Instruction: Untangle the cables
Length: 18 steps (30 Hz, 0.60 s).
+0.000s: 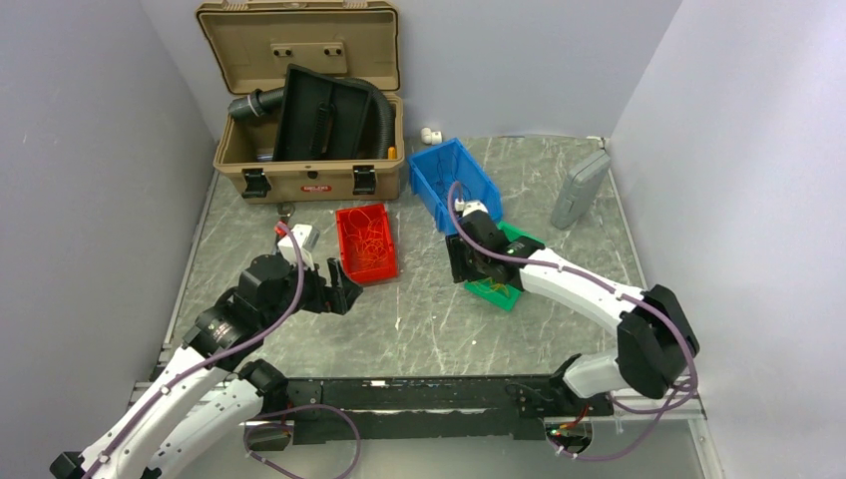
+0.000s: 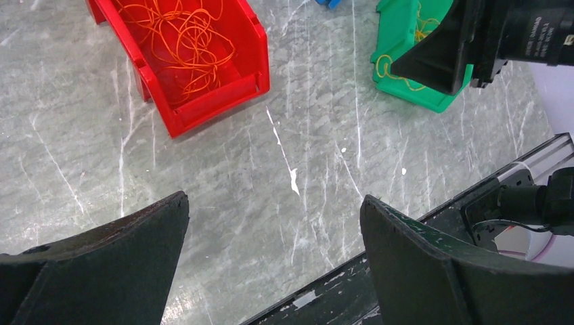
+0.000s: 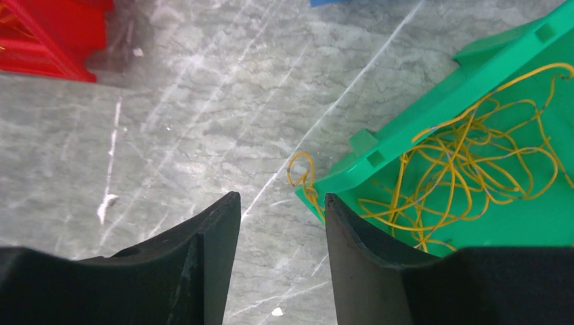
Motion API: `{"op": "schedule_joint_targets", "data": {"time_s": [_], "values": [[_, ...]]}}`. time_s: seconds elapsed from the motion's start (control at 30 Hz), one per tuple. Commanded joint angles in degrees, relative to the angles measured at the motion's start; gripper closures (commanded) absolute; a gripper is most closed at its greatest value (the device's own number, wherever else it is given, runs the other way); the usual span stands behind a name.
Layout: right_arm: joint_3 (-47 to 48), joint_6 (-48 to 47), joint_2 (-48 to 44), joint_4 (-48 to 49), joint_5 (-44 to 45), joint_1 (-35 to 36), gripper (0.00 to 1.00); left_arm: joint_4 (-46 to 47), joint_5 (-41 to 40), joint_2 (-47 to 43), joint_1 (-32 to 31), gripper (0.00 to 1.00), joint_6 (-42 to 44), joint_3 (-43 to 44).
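Note:
The cables lie in three bins. A tangle of orange cables [image 2: 181,42] fills the red bin [image 2: 203,112], and yellow cables [image 3: 474,162] lie in the green bin [image 3: 420,128]. One yellow loop [image 3: 301,175] hangs over the green bin's near corner. My right gripper [image 3: 281,198] is open just above the table at that corner. Its right finger [image 3: 352,244] is beside the loop, and nothing is between the jaws. My left gripper [image 2: 274,200] is wide open over bare table, in front of the red bin [image 1: 366,242], holding nothing.
A blue bin [image 1: 454,180] stands behind the green bin [image 1: 496,294]. A tan toolbox [image 1: 304,110] with a black hose is open at the back left. A grey box [image 1: 580,188] lies at the back right. The black base rail [image 1: 429,394] runs along the near edge.

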Motion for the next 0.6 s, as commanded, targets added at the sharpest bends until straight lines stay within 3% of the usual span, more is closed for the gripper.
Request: {"op": "schedule_joint_targets", "data": {"time_s": [0.0,0.2,0.43,0.57], "values": [[2.86,-1.22,2.92,-3.31,7.84,2.05,0.50,1.81,-0.01,0.41,0.22,0.01,-0.10,0.04],[2.10,-1.08,5.49,-2.81,11.39,2.74,0.51,0.69,-0.01,0.88,0.24,0.01,0.69,1.28],[0.92,-1.39,6.22,-1.24,9.86,2.74,0.67,0.16,-0.01,0.89,0.20,0.01,0.83,1.75],[0.07,-1.69,5.85,-0.53,8.50,2.78,0.68,-0.28,-0.01,1.09,0.22,0.01,0.79,2.15]]}}
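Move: The yellow cable's loop, standing out over the green box's near-left corner, lies some 4 cm below the right hand, about 1 cm ahead and 1 cm to its right. The green box's middle is about 5 cm ahead and 9 cm to the right. The blue box stands roughly 21 cm ahead and 2 cm left, the red box some 9 cm ahead and 19 cm left. From the left hand, that loop is about 8 cm ahead, 23 cm right and 14 cm lower. The right hand sinks about 3 cm towards the yellow loop at the green box's near-left corner, drifting some 1.5 cm to the right, while the wrist rolls about 10 degrees, left side dipping, so that the fingers point more nearly straight down. As the descent eases to a stop, the half-open fingers narrow to about a third open around the cable's twisted part below the loop, without shutting, and no grip can be seen yet. ##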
